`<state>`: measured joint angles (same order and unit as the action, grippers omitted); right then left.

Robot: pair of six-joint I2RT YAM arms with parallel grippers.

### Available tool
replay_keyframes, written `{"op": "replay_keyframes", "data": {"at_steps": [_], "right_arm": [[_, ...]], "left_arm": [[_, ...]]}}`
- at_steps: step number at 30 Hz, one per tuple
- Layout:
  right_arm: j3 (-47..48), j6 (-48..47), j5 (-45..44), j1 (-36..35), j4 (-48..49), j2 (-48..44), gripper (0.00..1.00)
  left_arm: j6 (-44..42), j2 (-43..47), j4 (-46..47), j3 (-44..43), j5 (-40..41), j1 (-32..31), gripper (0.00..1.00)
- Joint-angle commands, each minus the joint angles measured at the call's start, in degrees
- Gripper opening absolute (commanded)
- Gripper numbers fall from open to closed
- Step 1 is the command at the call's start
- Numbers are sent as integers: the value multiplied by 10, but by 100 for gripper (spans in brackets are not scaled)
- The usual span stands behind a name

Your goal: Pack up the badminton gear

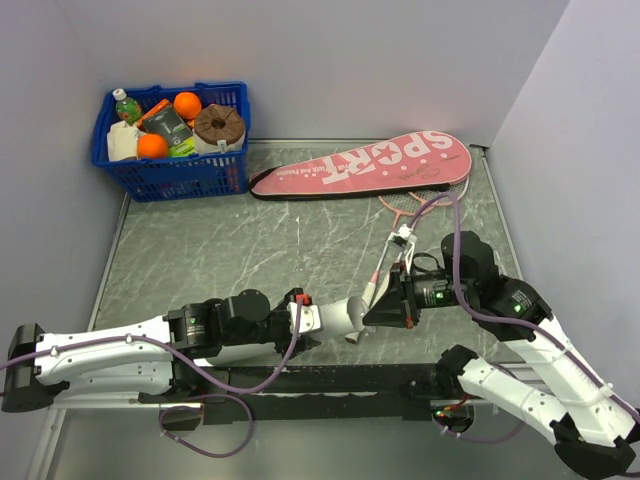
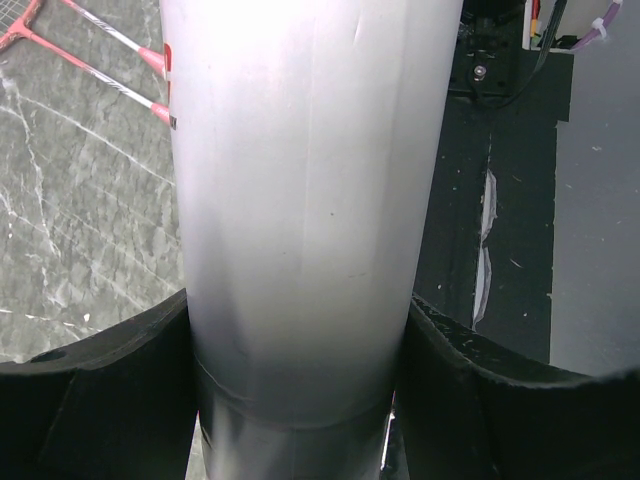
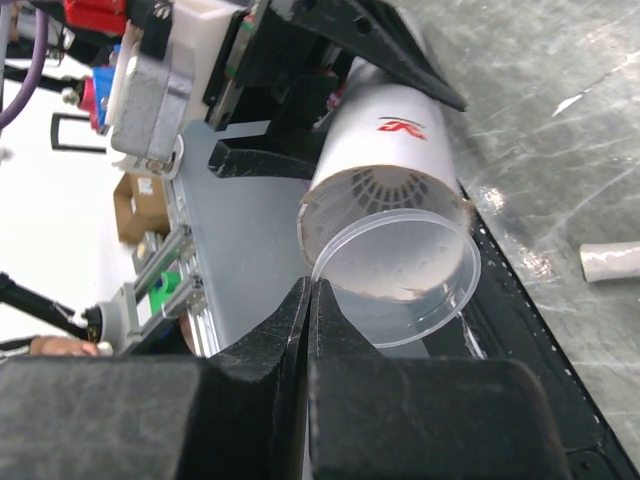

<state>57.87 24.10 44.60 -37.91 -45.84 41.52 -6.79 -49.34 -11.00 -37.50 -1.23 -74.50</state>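
Note:
My left gripper (image 1: 312,318) (image 2: 300,345) is clamped round the long white tube (image 1: 342,314) (image 2: 310,200), one black finger (image 2: 100,395) on each side, holding it level above the table's near edge. The tube's open mouth (image 3: 385,190) faces my right gripper (image 1: 376,305) (image 3: 310,292), and something white and ribbed shows inside it. My right gripper is shut on the rim of a clear plastic lid (image 3: 405,275), tilted right at that mouth. Two thin rackets (image 1: 408,215) (image 2: 100,55) lie by the pink "SPORT" case (image 1: 365,165) at the back.
A blue basket (image 1: 170,178) with oranges and bottles stands at the back left corner. One racket's white handle end (image 1: 354,336) (image 3: 610,262) lies just below the tube and lid. Walls close in the table on the left, back and right.

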Motion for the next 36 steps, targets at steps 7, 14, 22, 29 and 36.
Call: {"op": "replay_keyframes", "data": {"at_steps": [7, 14, 22, 29, 36], "right_arm": [[5, 37, -59, -81, 73, 30, 0], [9, 37, -84, -95, 90, 51, 0], [2, 44, -82, -98, 105, 52, 0], [-38, 79, -51, -110, 183, 46, 18], [-84, 121, -34, -123, 267, 41, 32]], "left_arm": [[13, 14, 31, -4, 9, -6, 1], [14, 21, 27, -5, 9, -9, 1], [13, 17, 28, -6, 7, -10, 1], [12, 20, 29, -5, 11, -10, 1], [12, 32, 37, 0, 11, -11, 1]]}}
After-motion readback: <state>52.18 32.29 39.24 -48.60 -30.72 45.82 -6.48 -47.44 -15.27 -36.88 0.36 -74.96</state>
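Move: The tube's open mouth, turned towards the right hand, is about 3 cm to that hand's left, 2 cm ahead and 1 cm lower; the right fingers already pinch the clear lid by its edge. On the table some 26 cm below, the left racket's handle end is roughly 9 cm ahead and 4 cm left, the right racket's about 12 cm straight ahead. From the left hand, which holds the tube, the mouth lies about 11 cm right, 2 cm ahead and 6 cm up. The clear lid is carried onto the tube's mouth by the right hand, going left about 3 cm, with a short pause; it then presses on another 1.5 cm left and slightly down while the fingers, shut until then, open about a quarter at the rim. The left hand keeps its grip, giving way about 1.5 cm left and 1 cm down. ##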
